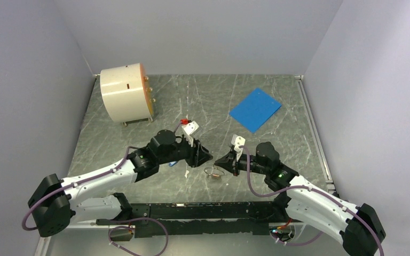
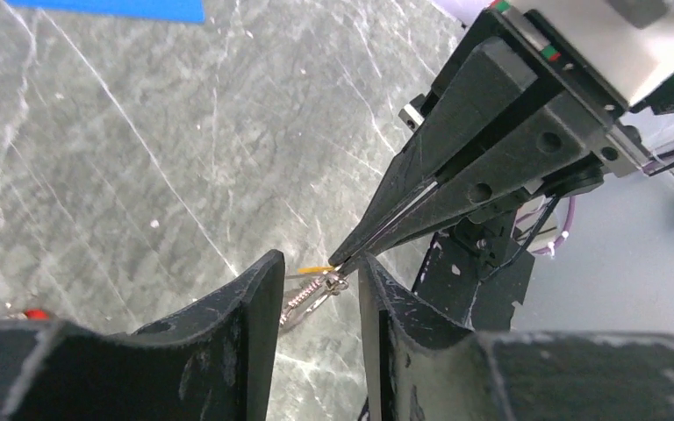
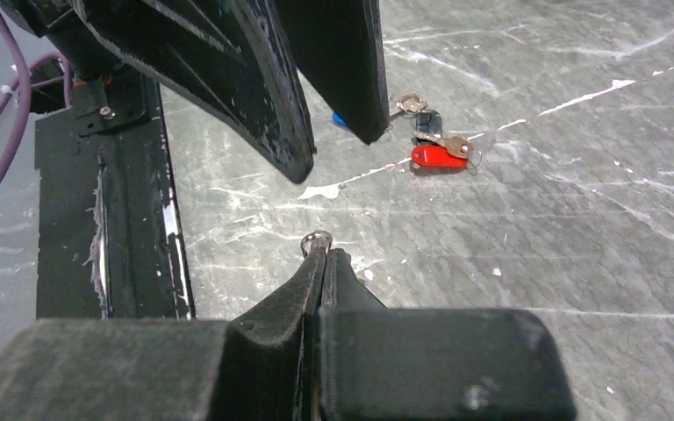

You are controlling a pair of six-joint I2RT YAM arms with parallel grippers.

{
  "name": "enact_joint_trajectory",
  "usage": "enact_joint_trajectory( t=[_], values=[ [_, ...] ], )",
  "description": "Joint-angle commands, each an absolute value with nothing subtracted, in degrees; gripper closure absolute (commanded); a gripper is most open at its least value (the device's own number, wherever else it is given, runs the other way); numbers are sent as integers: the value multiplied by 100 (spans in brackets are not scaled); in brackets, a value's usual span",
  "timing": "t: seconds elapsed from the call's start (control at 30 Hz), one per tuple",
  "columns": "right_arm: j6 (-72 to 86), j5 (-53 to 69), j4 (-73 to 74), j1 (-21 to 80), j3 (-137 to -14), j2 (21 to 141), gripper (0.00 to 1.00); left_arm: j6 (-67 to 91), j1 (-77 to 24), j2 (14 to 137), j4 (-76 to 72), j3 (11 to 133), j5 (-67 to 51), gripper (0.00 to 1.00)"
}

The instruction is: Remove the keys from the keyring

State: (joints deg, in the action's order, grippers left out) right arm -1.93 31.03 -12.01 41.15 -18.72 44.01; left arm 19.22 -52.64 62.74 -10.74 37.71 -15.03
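The keyring (image 2: 309,296), a thin silvery wire ring with a small coiled loop, hangs low over the marble table between my two grippers. An orange-yellow tag (image 2: 316,269) sticks out at its top. My right gripper (image 2: 344,257) is shut on the ring's upper end, and a metal loop (image 3: 316,237) pokes past its tips (image 3: 323,252). My left gripper (image 2: 318,257) is open, its fingers (image 2: 254,307) still short of the ring. A red-tagged key (image 3: 437,158) lies loose on the table beyond the left gripper, beside a dark-tagged key (image 3: 426,123).
A cream cylinder (image 1: 125,93) stands at the back left and a blue square sheet (image 1: 255,109) lies at the back right. A black rail (image 1: 192,210) runs along the near edge. Grey walls close in both sides.
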Motion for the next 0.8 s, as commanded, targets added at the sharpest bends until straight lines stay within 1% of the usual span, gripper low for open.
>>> enact_joint_trajectory(
  t=[0.0,0.1,0.27,0.5,0.77],
  values=[
    [-333,2702,-1259,4247,-2187,4412,100,2590,-5354,6510,-654,4036,-1467,59],
    [-327,2562,-1244,4292,-2190,4412,100,2729,-5419,6537,-509,4076,-1311,61],
    [-288,2442,-1241,4307,-2214,4428,100,2792,-5541,6490,-188,4149,-987,61],
    [-290,2408,-1218,4362,-2257,4525,100,2691,-5652,6676,-607,4097,-1000,61],
    [-301,2398,-1213,4420,-2272,4576,100,2580,-5687,7053,-762,4187,-855,62]
  ],
)
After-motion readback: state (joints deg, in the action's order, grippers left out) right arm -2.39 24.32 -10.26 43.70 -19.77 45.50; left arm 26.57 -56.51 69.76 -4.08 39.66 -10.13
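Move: The keyring with its remaining keys hangs from the right fingertips, its middle about 8 cm below the left hand, 3 cm back and 1 cm to the right. On the table some 18 cm below the left hand, the red tag lies about 7 cm ahead and 9 cm left, and the blue tag about 3 cm ahead and 14 cm left. From the right hand the keyring is about 3 cm below, 2 cm back and 1 cm left. Downwards in two stages with a short pause between, the left hand sinks about 5 cm in all towards the keyring, easing back and slightly right, its fingertips dipping some 10 degrees. Its fingers stay part-open, ending close to the hanging ring and keys; contact can't be made out. The right hand stays almost in place and keeps the keyring pinched in its shut fingertips. ##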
